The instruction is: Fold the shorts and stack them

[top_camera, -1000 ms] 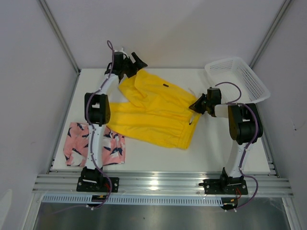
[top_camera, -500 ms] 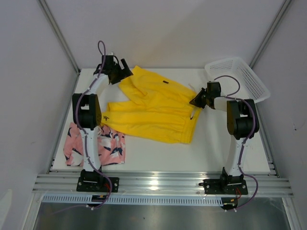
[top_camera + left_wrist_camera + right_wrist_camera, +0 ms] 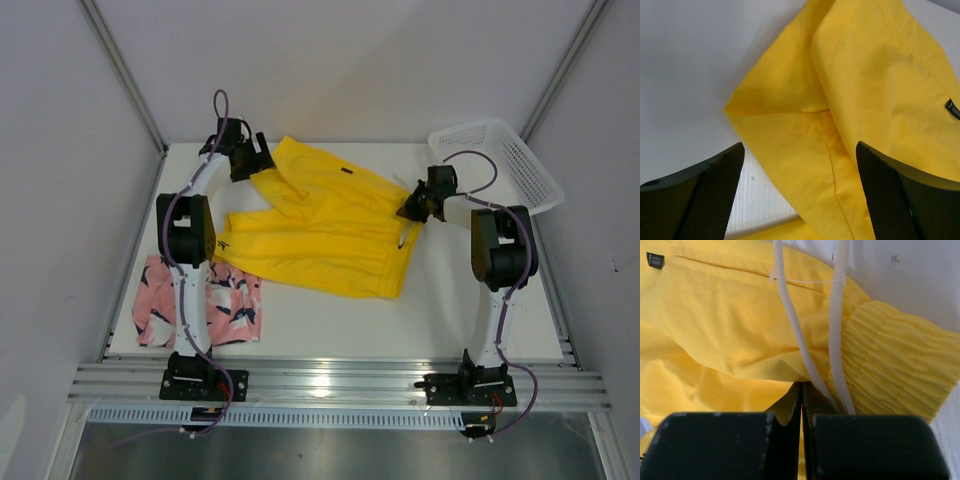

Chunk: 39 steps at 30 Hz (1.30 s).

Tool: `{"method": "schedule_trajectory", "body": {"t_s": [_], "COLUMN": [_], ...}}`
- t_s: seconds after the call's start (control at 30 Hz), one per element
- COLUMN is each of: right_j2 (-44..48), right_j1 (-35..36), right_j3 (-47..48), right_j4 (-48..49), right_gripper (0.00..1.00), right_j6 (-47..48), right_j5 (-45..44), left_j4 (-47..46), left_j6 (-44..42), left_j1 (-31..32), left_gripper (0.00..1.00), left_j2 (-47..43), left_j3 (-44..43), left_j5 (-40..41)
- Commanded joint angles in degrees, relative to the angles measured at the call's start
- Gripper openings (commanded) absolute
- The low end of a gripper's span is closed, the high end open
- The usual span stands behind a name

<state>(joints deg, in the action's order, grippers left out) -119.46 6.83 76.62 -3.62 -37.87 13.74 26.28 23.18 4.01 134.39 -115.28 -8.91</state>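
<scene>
The yellow shorts [image 3: 320, 225] lie spread across the middle of the table, small dark logo [image 3: 952, 109] up. My left gripper [image 3: 256, 160] is open at their far left leg corner. In the left wrist view its fingers [image 3: 715, 192] straddle the yellow fabric [image 3: 865, 100] without touching it, the gripper [image 3: 799, 150] low over the cloth. My right gripper [image 3: 408, 211] is shut on the yellow shorts at the gathered waistband [image 3: 890, 365], next to the white drawstrings [image 3: 790, 315]; yellow cloth shows in the slit between the jaws of the gripper [image 3: 802, 386]. The pink printed shorts [image 3: 232, 310] lie folded at the near left, partly behind the left arm.
A white mesh basket [image 3: 470, 128] stands tilted at the back right corner, just behind the right arm. Bare white table [image 3: 450, 310] shows at the near right. Grey walls close in the left, right and back edges.
My left gripper has moved left and down from behind the shorts to the far leg corner. The yellow shorts have settled flatter. My right gripper edged slightly farther back.
</scene>
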Motion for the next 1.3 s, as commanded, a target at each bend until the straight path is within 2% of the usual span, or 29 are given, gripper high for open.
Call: {"method": "schedule_trajectory", "body": {"t_s": [0.0, 0.13, 0.27, 0.4, 0.53, 0.63, 0.8, 0.9, 1.0, 1.03, 1.1, 1.13, 1.2, 1.27], "right_j2": [2.39, 2.92, 3.00, 2.83, 3.00, 3.27, 4.85, 5.81, 6.69, 7.04, 7.40, 7.83, 7.93, 7.66], "right_j1": [0.99, 2.13, 3.27, 3.72, 3.72, 3.80, 5.12, 5.74, 6.09, 6.18, 6.18, 6.26, 6.27, 6.18], "right_j3": [1.52, 0.99, 0.20, -0.24, -0.86, -1.38, -3.84, -4.64, -5.34, -5.43, -5.95, -6.22, -6.48, -6.57], "right_j4": [-1.48, -0.78, 0.10, 0.72, 0.81, 1.42, 3.00, 3.00, 4.85, 4.93, 5.02, 5.11, 5.20, 5.20], "right_gripper": [0.00, 0.00, 0.00, 0.00, 0.00, 0.00, 0.01, 0.01, 0.01, 0.01, 0.01, 0.01, 0.01, 0.01], "right_j6": [2.01, 2.27, 2.27, 1.92, 2.01, 2.18, 2.54, 2.54, 2.45, 2.45, 2.45, 2.36, 2.80, 2.97], "right_j5": [-2.05, -2.22, -1.87, -1.70, -1.78, -0.39, 1.38, 1.56, 1.64, 1.64, 1.47, 1.29, 1.03, 1.20], "left_j4": [3.24, 7.20, 8.52, 10.36, 13.26, 14.76, 17.04, 19.77, 20.65, 20.91, 21.35, 21.35, 20.66, 18.99], "left_j6": [-1.30, 0.37, 1.52, 0.82, 0.20, -0.15, -0.59, -0.86, -0.77, -0.68, -0.59, -0.59, -0.33, -0.15], "left_j1": [0.38, 0.82, 1.00, 1.70, 1.97, 1.97, 2.76, 3.46, 3.64, 3.55, 3.64, 3.64, 3.64, 3.64], "left_gripper": [0.93, 0.85, 0.71, 0.66, 0.50, 0.50, 0.68, 0.71, 0.61, 0.54, 0.38, 0.23, 0.05, 0.04], "left_j2": [3.94, 7.20, 7.56, 8.43, 9.40, 9.92, 11.86, 13.97, 14.24, 14.24, 14.32, 14.24, 12.92, 11.00], "left_j3": [-6.43, -11.79, -11.72, -12.86, -14.88, -15.32, -18.03, -20.50, -20.68, -20.68, -20.68, -20.33, -19.46, -15.42], "left_j5": [0.30, 0.99, 1.96, 4.07, 6.53, 7.76, 8.64, 10.93, 11.72, 11.89, 11.98, 12.07, 12.42, 12.51]}}
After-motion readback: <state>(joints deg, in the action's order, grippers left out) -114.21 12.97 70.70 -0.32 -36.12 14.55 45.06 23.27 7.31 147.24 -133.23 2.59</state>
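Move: The far left corner of the yellow shorts, a thin leg edge, lies roughly 6 cm below the left hand and about 1 cm back of it. The shorts' black label is some 25 cm right and 3 cm ahead of that hand. For the right hand, the bare yellow cloth it is headed over lies about 5 cm left, 3 cm back and 1 cm down; the waistband is some 4 cm right and 1 cm ahead, just below. The far left edge of the yellow shorts gets pinched: the left hand sinks about 5 cm onto it, tipping steeper by some 15 degrees, half closing, briefly reopening, then shutting. Meanwhile the right hand, fingers still shut, travels 5 cm left and 3 cm back from the drawstring towards the middle of the cloth, rising slightly at the end. ##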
